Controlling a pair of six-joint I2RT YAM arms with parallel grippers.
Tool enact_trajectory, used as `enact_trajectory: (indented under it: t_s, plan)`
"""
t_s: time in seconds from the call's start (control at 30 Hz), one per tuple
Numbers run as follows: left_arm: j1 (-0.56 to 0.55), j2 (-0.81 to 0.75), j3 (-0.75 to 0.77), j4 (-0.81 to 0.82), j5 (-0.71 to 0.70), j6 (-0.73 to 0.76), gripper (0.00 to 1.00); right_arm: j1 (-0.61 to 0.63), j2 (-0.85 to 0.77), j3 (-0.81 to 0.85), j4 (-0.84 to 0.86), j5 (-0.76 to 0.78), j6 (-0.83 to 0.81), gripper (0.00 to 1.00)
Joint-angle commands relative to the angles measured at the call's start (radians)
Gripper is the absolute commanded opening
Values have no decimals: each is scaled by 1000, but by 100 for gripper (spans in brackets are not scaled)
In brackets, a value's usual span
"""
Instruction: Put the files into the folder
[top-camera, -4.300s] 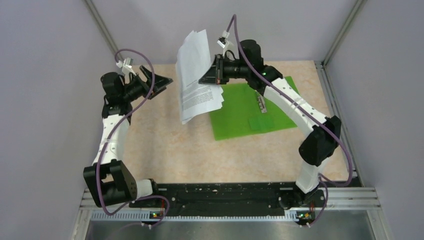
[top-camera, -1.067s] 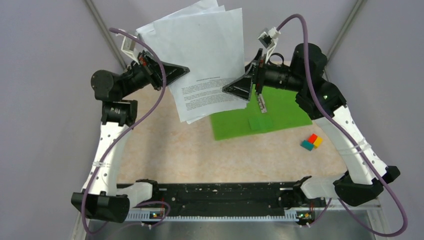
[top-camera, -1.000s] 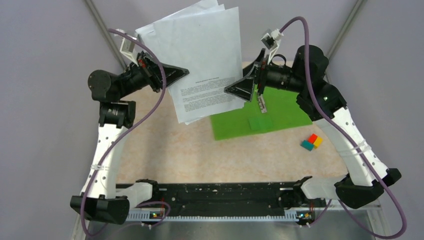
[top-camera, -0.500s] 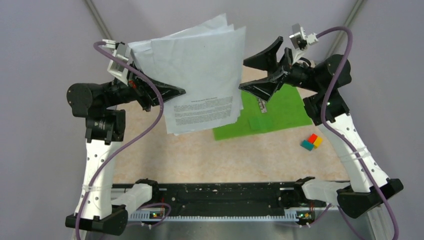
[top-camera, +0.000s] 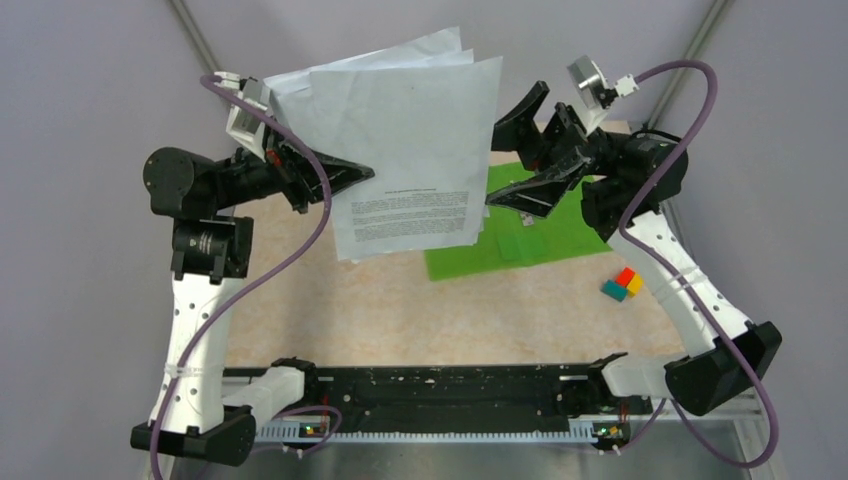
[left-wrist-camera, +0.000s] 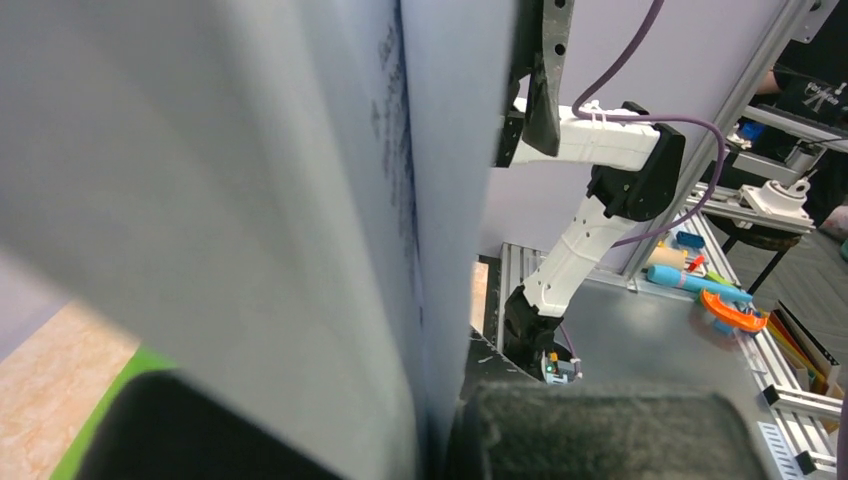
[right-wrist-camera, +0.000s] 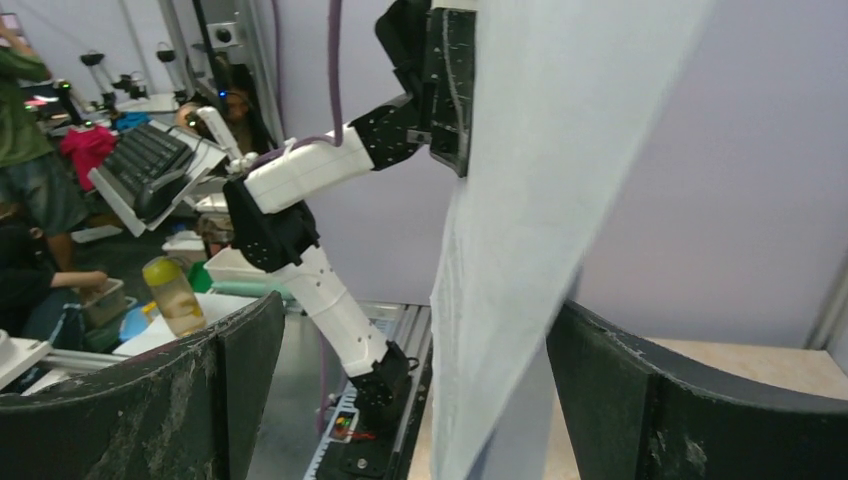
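The files, a sheaf of white sheets with printed text, hang upright in the air, pinched at their left edge by my left gripper, which is shut on them. In the left wrist view the files fill the left side, clamped between the pads. My right gripper stands wide open at the sheets' right edge. In its own view the files hang loose between the fingers, touching neither. The green folder lies flat on the table under the right gripper, partly hidden by the sheets.
A small cluster of red, yellow and teal blocks sits on the table right of the folder. Grey walls and aluminium posts close in the back and sides. The black base rail runs along the near edge.
The files have passed from my right gripper to my left. In the last second the right gripper turned, spread its jaws and drew back rightward; the left arm shifted the sheets slightly left.
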Motion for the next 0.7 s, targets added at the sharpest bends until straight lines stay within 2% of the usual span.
enact_trajectory:
  t_s: [0.0,0.07,0.2,0.33,0.5,0.67]
  plan:
    - [-4,12,-2,55,-20,-7,0,33,49,8,208,-35,139,98]
    - [-4,7,-1,50,-16,6,0,33,58,16,130,-18,82,97]
    - [-4,-5,0,43,14,17,0,34,58,52,-130,68,-113,96]
    - [-4,-5,4,-19,3,68,0,52,81,78,-149,73,-131,97]
    - [-4,7,0,-22,6,73,0,98,91,77,-172,58,-165,96]
    - [-6,-20,-4,8,34,51,0,92,65,89,-418,137,-366,97]
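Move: The left gripper already pinches the left edge of the upright files, whose middle is about 4 cm to its right and level. From the open right gripper the files' middle is some 12 cm left, level in depth and height, with their free edge near its fingertips. The green folder lies on the table about 28 cm ahead of the right gripper, 13 cm to its right and 52 cm below. Wide open, the right gripper reaches about 4 cm left, 3 cm forward and 3 cm down around the files' free edge. ##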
